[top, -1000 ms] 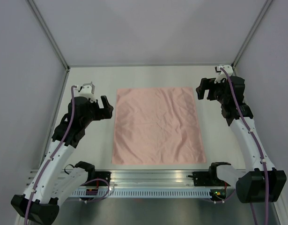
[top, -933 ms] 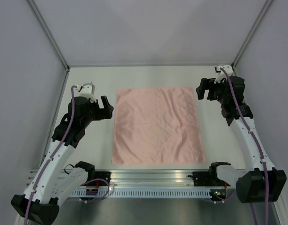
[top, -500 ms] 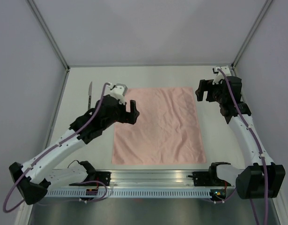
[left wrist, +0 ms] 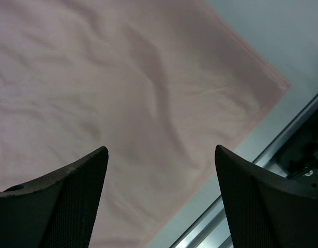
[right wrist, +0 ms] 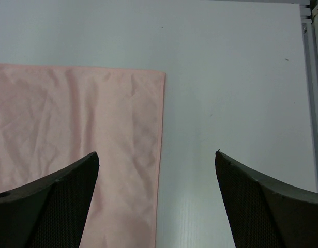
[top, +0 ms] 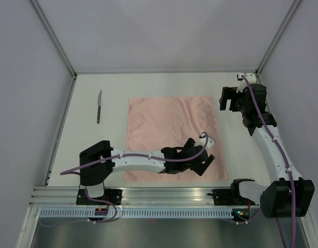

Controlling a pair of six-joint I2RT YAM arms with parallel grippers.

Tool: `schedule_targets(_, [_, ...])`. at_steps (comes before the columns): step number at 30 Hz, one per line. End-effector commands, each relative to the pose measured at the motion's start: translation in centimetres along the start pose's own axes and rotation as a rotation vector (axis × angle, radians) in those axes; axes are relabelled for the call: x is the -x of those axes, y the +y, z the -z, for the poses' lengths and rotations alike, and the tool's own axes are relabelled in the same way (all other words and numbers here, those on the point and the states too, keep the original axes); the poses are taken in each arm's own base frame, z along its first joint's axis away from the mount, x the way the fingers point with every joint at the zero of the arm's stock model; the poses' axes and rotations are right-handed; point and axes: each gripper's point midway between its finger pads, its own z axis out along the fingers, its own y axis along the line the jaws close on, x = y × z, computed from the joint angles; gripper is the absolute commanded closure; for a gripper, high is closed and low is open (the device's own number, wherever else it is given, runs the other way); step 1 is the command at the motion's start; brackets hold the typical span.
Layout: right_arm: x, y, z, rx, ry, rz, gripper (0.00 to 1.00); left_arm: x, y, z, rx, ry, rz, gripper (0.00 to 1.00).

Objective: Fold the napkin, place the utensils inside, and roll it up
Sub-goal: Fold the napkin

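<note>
The salmon-pink napkin point(top: 169, 129) lies flat and lightly creased in the middle of the table. One utensil, a knife point(top: 99, 106), rests to its far left. My left arm stretches low across the napkin's near edge. My left gripper point(top: 201, 163) hovers open over the near right corner of the napkin point(left wrist: 122, 93), and nothing sits between the jaws of this left gripper point(left wrist: 159, 150). My right gripper point(top: 226, 99) stands open beside the far right corner. In the right wrist view the napkin point(right wrist: 71, 129) edge runs between the spread jaws of the right gripper point(right wrist: 156, 153).
A metal rail point(top: 164, 194) runs along the near table edge, close under the left gripper, and shows as the rail point(left wrist: 283, 155) in the left wrist view. Grey walls enclose the table on three sides. Bare tabletop point(right wrist: 236, 77) lies right of the napkin.
My left arm swung from the table's left side across to the napkin's near right corner, uncovering the knife. The right arm barely moved.
</note>
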Motion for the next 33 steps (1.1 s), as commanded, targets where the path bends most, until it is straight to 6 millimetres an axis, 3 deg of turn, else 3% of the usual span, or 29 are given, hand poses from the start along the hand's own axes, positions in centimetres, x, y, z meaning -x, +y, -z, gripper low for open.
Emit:
schedule_targets(1, [1.1,-0.8,0.1,-0.046,-0.032,0.006,0.02,4.8,-6.9,-1.3,-0.134,-0.144,0.035,0.14])
schedule_targets(5, [1.0,-0.8,0.0,-0.049,-0.03,0.005,0.02,4.9,-10.3,-3.4,-0.21,-0.138,0.006,0.19])
schedule_targets(10, [1.4,-0.8,0.2,-0.051,-0.045,0.005,0.02,3.1,-11.9,-5.5,-0.264,-0.097,-0.017,0.25])
schedule_targets(12, [1.5,-0.8,0.3,-0.05,-0.051,0.006,0.02,3.7,-12.6,-5.7,-0.288,-0.121,-0.013,0.27])
schedule_targets(17, [1.4,-0.8,0.4,-0.049,-0.05,0.005,0.02,1.6,-12.5,-7.7,-0.271,-0.078,-0.033,0.31])
schedule_targets(33, [1.4,-0.7,0.4,-0.039,-0.051,0.033,0.02,-2.5,-12.3,-10.1,-0.235,-0.049,-0.112,0.39])
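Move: The napkin's near right corner lies about 16 cm to the left gripper's right, some 7 cm nearer the base and 10 cm below it. The middle of the napkin is roughly 15 cm ahead and 9 cm to the left of that gripper. The metal rail along the table's near side runs about 5 cm closer to the base than the corner. From the idle right gripper the corner lies about 28 cm back, 1 cm left and 22 cm below. Bring the left gripper right about 13 cm and a little back, towards the napkin's near right corner. Cover most of the sideways way first, then ease off and sink some 7 cm over the cloth. Swing the fingers slightly clockwise and narrow them from nearly wide open to about two thirds, without shutting them. ##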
